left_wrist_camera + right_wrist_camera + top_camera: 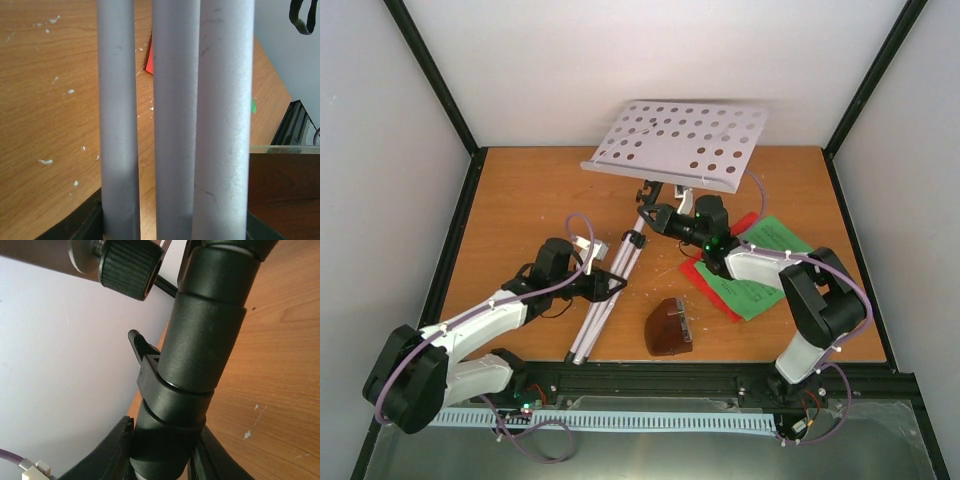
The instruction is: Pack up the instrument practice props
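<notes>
The white music stand lies tilted across the table (520,200), its perforated plate (680,142) raised at the back and its folded legs (603,305) pointing to the near edge. My left gripper (610,285) is shut on the three grey leg tubes (172,125), which fill the left wrist view. My right gripper (665,220) is shut on the stand's black collar (200,355) just below the plate. The dark brown metronome (668,327) lies on its side right of the legs. Green (765,270) and red (705,285) music sheets lie flat under my right arm.
White walls with black corner posts (430,70) close in the table on three sides. A black rail (720,380) runs along the near edge. A black clamp knob (131,265) sticks out above the collar.
</notes>
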Robot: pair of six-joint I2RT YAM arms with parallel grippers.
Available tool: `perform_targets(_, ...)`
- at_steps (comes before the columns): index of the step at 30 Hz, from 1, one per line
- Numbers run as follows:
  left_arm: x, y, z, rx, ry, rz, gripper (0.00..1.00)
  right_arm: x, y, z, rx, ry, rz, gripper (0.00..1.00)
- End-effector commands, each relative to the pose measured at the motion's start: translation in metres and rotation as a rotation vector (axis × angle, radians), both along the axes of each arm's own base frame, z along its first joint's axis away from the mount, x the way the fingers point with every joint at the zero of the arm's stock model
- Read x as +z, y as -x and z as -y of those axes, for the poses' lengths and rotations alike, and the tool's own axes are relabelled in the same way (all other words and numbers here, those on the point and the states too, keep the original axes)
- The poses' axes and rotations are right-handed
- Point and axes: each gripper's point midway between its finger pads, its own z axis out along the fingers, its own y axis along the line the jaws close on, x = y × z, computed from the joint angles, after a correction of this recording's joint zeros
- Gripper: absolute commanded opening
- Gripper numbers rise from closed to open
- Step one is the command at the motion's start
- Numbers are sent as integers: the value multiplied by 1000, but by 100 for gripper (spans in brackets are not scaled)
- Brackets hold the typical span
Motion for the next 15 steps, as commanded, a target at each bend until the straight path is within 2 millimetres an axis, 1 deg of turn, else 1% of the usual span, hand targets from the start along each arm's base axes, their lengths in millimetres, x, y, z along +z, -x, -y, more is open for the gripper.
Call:
perform_targets(1,95,-34,3,85,206,263,0,-7,-33,32,-136,131,224,18)
perform_targets(4,101,-30,9,60,262,239,0,-14,-29,32,-129,130,233,25)
perform_targets(5,103,-30,10,59,278,228,0,-16,-27,33,-127,131,238,29)
perform_targets(9,98,-32,11,77,294,172,0,-22,-22,34,-114,140,245,39)
perform_targets(15,87,-36,9,93,285,131,0,-30,-14,37,-109,144,247,48)
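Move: The folded silver legs of the music stand are already between the left fingers, and its black neck is already in the right hand's, some 15 cm ahead, 7 cm right and 6 cm above the left hand. The holed music plate's middle is about 12 cm ahead, 5 cm right and 5 cm above the right hand. The metronome is about 9 cm back, 11 cm right and 6 cm below the left hand. Right fingers open off the stand's neck, withdrawing about 4 cm down and right; left keeps its legs, tipping 15 degrees. ##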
